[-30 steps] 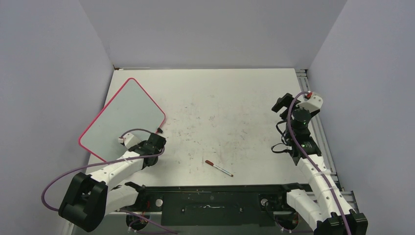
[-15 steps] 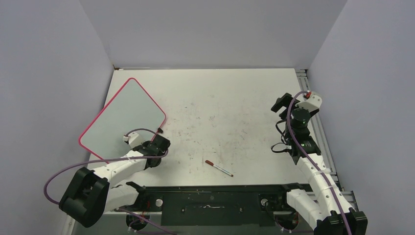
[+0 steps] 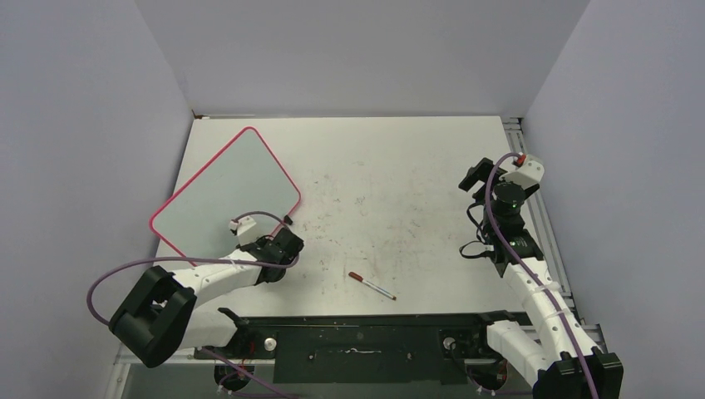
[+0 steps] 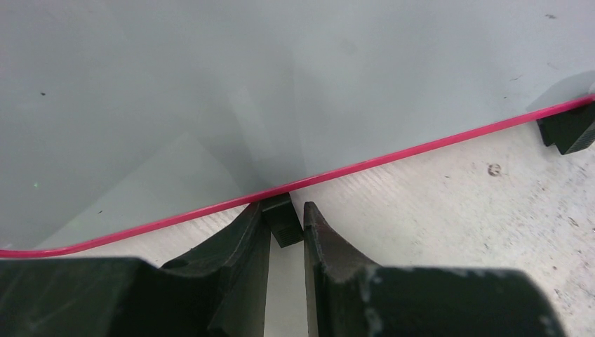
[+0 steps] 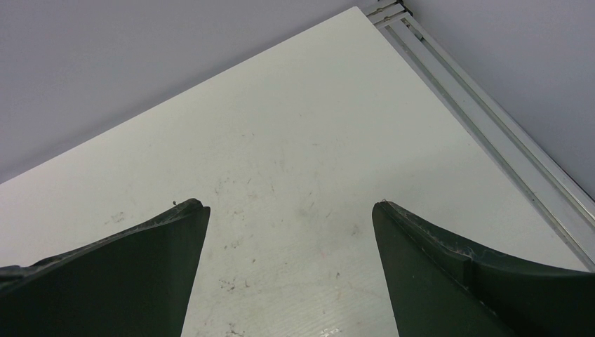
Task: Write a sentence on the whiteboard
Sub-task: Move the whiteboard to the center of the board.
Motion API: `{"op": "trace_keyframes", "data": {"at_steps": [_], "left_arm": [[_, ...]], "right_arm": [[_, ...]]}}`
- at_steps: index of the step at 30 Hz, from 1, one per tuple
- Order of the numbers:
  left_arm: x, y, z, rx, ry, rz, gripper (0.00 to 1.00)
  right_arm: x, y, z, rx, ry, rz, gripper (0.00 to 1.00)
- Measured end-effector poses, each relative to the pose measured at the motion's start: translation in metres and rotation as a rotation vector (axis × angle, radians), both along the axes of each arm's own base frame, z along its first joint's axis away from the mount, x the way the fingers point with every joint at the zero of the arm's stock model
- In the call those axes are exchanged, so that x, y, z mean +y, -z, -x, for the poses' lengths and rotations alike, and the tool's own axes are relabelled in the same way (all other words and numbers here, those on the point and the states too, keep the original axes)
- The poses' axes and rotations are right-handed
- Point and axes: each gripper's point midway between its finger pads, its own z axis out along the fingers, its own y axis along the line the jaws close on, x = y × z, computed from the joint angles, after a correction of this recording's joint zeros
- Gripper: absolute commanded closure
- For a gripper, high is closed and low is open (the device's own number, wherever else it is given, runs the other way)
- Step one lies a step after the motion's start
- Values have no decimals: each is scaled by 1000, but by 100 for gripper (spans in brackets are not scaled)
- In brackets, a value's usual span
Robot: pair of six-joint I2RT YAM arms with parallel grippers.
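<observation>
The whiteboard [image 3: 224, 195], white-grey with a thin pink-red frame, lies tilted at the table's left. Its face is blank; no sentence shows on it. My left gripper [image 3: 285, 243] is at the board's near-right edge. In the left wrist view the gripper [image 4: 284, 208] is shut on one small black foot [image 4: 282, 221] under the frame [image 4: 393, 156]. The second foot [image 4: 570, 126] shows at the far right, and in the top view [image 3: 288, 220]. A marker [image 3: 372, 286] with a red cap lies on the table near the front middle. My right gripper [image 3: 475, 176] is open and empty, held above the table's right side [image 5: 289, 205].
The tabletop [image 3: 399, 199] is white and scuffed. A metal rail [image 3: 540, 224] runs along its right edge, also seen in the right wrist view [image 5: 491, 119]. Grey walls close in the back and both sides.
My left gripper has moved right and dragged the whiteboard with it, to the right and away from the left wall. The right arm has shifted only slightly. The marker has not moved.
</observation>
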Motion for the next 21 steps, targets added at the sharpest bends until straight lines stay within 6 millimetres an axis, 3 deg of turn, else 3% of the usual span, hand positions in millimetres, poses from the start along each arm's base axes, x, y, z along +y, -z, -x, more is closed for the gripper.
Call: {"op": "trace_keyframes", "data": {"at_steps": [21], "left_arm": [[-52, 0, -45, -31, 301, -9, 100]], "right_arm": [[3, 0, 0, 0, -14, -6, 10]]}}
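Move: With its fingers still shut on the black clip at the whiteboard's near edge, the left hand is bringing the board to the table's middle, some 13 cm ahead and 27 cm to the right of it. The whiteboard's own middle lies about 14 cm ahead and 8 cm left; the second black clip is 9 cm ahead and 10 cm right. The marker lies roughly 9 cm back and 33 cm right. From the right hand, the table's middle is about 34 cm left, 2 cm ahead and 23 cm below. Right and forward in nearly equal parts, about 7 cm in all, the left hand draws the whiteboard by its black clip towards the table's middle. It stays low, close to the same height, while turning some 15 degrees clockwise, swinging the board round with it; the fingers keep their pinch on the clip. ##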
